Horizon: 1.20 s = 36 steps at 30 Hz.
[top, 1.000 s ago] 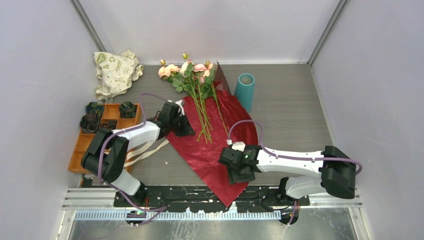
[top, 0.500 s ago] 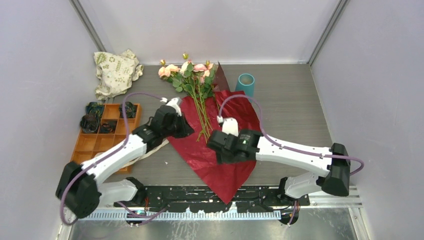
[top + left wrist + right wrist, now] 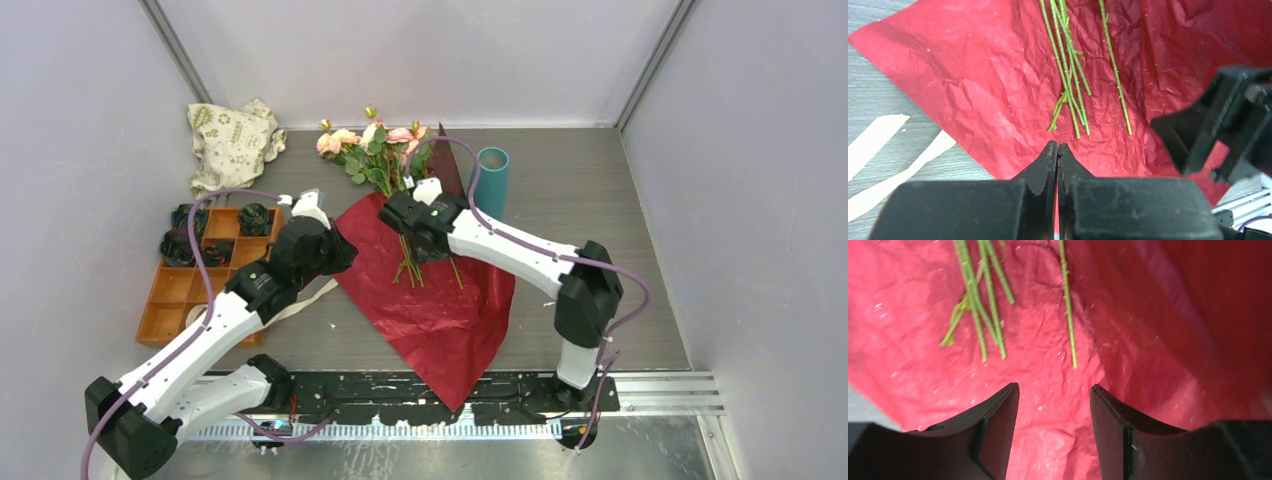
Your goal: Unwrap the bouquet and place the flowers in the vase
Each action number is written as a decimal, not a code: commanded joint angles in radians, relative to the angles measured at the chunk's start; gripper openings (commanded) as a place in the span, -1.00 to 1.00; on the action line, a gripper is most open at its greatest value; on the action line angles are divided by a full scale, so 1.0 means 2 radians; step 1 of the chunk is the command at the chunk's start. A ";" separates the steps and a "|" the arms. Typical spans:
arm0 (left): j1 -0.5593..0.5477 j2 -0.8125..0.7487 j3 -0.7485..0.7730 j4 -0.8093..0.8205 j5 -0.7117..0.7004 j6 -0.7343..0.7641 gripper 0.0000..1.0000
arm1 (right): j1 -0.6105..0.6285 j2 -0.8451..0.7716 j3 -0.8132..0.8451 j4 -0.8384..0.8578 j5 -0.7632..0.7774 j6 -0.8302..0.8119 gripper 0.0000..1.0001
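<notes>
The flowers (image 3: 385, 150) lie with pink and peach heads toward the back wall, and their green stems (image 3: 1070, 75) run down across the spread dark red wrapping paper (image 3: 440, 310). The teal vase (image 3: 490, 178) stands upright just right of the paper's back corner. My left gripper (image 3: 340, 255) is shut on nothing (image 3: 1057, 147) over the paper's left edge, with the stem ends ahead of it. Above the paper, my right gripper (image 3: 432, 250) hangs open (image 3: 1054, 392), just short of the stem ends (image 3: 993, 347), touching nothing. Cream ribbon (image 3: 300, 298) lies loose left of the paper.
An orange compartment tray (image 3: 170, 300) with dark rosettes sits at the left under my left arm. A white cloth bag with green print (image 3: 230, 140) lies at the back left. Grey walls close in the table on three sides.
My right gripper swung from the paper's near corner toward the back, over the stem ends. My left arm rose and its shut gripper drew slightly left, off the stems.
</notes>
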 commanded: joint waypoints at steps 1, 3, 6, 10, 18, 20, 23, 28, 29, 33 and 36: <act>0.002 0.024 -0.006 0.017 -0.008 -0.001 -0.99 | -0.050 0.038 0.030 0.013 0.011 -0.040 0.17; 0.001 0.040 -0.011 0.029 -0.010 0.002 -0.99 | -0.067 0.050 0.016 0.010 0.032 -0.037 0.15; 0.001 0.072 -0.013 0.036 -0.021 0.006 -0.99 | -0.087 0.037 -0.026 0.017 0.042 -0.029 0.15; 0.002 0.118 -0.020 0.058 -0.019 0.000 -1.00 | -0.110 0.005 -0.087 0.033 0.026 -0.019 0.15; 0.003 0.172 -0.022 0.069 -0.024 -0.009 -1.00 | -0.137 -0.018 -0.153 0.034 0.009 -0.001 0.15; 0.003 0.169 -0.021 0.059 -0.032 -0.009 -1.00 | -0.137 -0.018 -0.156 0.031 0.006 0.002 0.15; 0.006 0.148 -0.017 0.037 -0.047 -0.006 -1.00 | -0.134 -0.030 -0.149 0.025 0.002 0.001 0.13; 0.009 0.085 0.012 -0.017 -0.081 0.002 -1.00 | -0.118 -0.078 -0.087 0.025 -0.012 -0.024 0.13; 0.009 0.071 0.020 -0.028 -0.087 0.003 -0.99 | -0.115 -0.081 -0.062 0.025 -0.018 -0.029 0.13; 0.010 0.033 0.046 -0.060 -0.104 0.009 -0.99 | -0.102 -0.065 0.007 0.034 -0.055 -0.050 0.12; 0.010 0.017 0.058 -0.079 -0.113 0.012 -0.98 | -0.094 -0.021 0.057 0.034 -0.074 -0.071 0.08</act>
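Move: Out to the right hand's right, about 12 cm off, level with it and some 13 cm lower, lies the wrapping paper's right flap. The lone stem's lower end is about 4 cm right of this hand, the bundled stem ends some 7 cm left, both level with it; the vase stands 15 cm ahead and 11 cm right. The paper's left edge lies about 19 cm below the left hand and 3 cm to its left. Sweeping out over the wrapping paper, the right hand noses forward, then travels about 13 cm right and 8 cm down towards the flap, drawing back slightly and turning clockwise, before climbing away leftward and forward, its fingers staying open. The left hand, fingers kept shut, dips some 11 cm towards the paper's left side, tilting down, then rises back with a slight leftward drift. ##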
